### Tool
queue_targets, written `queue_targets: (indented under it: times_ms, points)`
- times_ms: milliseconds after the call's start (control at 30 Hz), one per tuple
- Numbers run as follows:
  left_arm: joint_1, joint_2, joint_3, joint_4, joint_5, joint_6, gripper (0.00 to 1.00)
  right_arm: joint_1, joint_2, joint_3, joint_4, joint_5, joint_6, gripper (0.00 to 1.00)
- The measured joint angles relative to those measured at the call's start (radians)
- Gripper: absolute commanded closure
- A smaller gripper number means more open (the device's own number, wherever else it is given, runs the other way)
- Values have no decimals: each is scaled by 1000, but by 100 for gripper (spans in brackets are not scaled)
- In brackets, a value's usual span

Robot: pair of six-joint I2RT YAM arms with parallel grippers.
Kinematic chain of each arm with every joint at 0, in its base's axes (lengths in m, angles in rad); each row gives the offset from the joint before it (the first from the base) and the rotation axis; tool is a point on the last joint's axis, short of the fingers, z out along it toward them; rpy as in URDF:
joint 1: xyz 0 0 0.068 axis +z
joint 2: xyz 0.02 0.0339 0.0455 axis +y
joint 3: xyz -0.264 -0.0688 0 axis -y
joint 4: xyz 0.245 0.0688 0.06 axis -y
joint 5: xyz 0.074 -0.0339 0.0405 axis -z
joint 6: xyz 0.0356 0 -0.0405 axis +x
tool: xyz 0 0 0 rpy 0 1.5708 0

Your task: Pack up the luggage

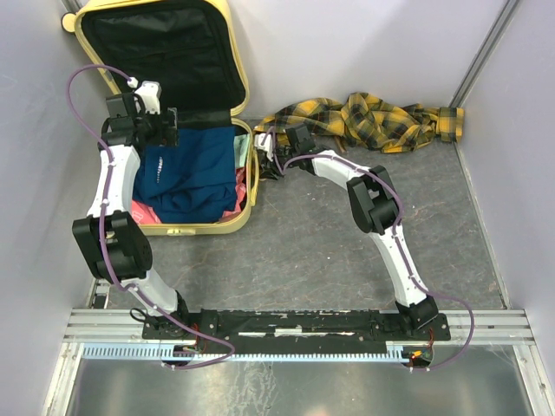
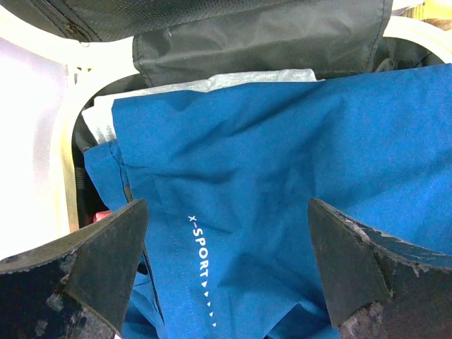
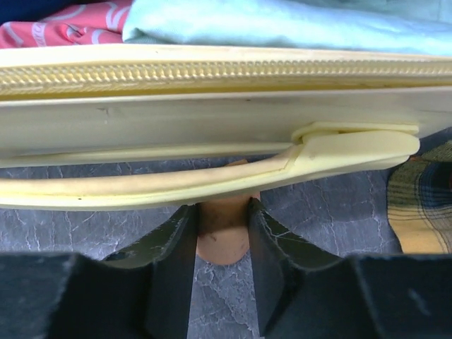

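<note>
The pale-yellow luggage (image 1: 246,198) lies open at the far left, its black-lined lid (image 1: 156,43) upright. A blue X-SPORT garment (image 1: 191,169) lies on top of the clothes inside. My left gripper (image 1: 165,130) hovers open just over that garment (image 2: 282,162), with both fingers apart and empty. My right gripper (image 1: 264,160) is at the luggage's right outer wall (image 3: 176,120), under the yellow handle (image 3: 212,180). It (image 3: 222,212) is closing on a small tan-brown rounded tab (image 3: 222,236) that sticks out below the handle.
A yellow-and-black plaid cloth (image 1: 373,117) lies on the grey floor at the far right and shows at the edge of the right wrist view (image 3: 424,205). A pink garment (image 3: 63,28), a pale green one (image 3: 282,25) and a white one (image 2: 212,83) lie in the luggage. Walls enclose the left, back and right.
</note>
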Motion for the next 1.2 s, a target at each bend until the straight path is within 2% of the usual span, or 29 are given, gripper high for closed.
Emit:
queue_targets:
  times_ms: [167,300,367,567,733,933,1133,1200]
  points:
    - [0,11,9,0,0,0,1,-11,-16,-31,-16,6,-35,77]
    - [0,12,10,1,2,0,1,-31,-85,-110,-46,6,-43,93]
    - [0,12,10,1,2,-1,1,-47,-127,-137,-86,4,-41,98]
    - [0,12,10,2,4,-2,1,-95,-290,-199,-151,-15,-5,98]
    - [0,11,10,5,13,-6,1,-78,-414,-199,-91,-68,148,98]
    - [0,8,4,10,20,-11,1,52,-443,-208,-2,-102,272,98]
    - [0,-25,-30,12,20,-11,1,182,-440,-255,-29,-110,270,97]
    - [0,-35,-37,12,20,-11,1,211,-433,-255,-39,-111,257,94]
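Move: The small tan piece lies on the floor beside the suitcase, partly under its side handle and already between the right hand's half-open fingertips, its middle about 2 cm to the left and 1 cm below. The suitcase's middle is some 25 cm to the right hand's left and 2 cm back; the plaid shirt's middle is about 14 cm ahead and 26 cm right. From the left hand, the tan piece is roughly 32 cm right, level ahead, 20 cm lower. The tan piece is pinched as the right fingers shut on it, and is drawn some 7 cm to the right, out from under the suitcase handle, before rising about 18 cm. Gripping on, the right hand swings back about 16 cm and left over the rim to the suitcase's near right corner, sinking slightly and turning some 10 degrees counter-clockwise. ##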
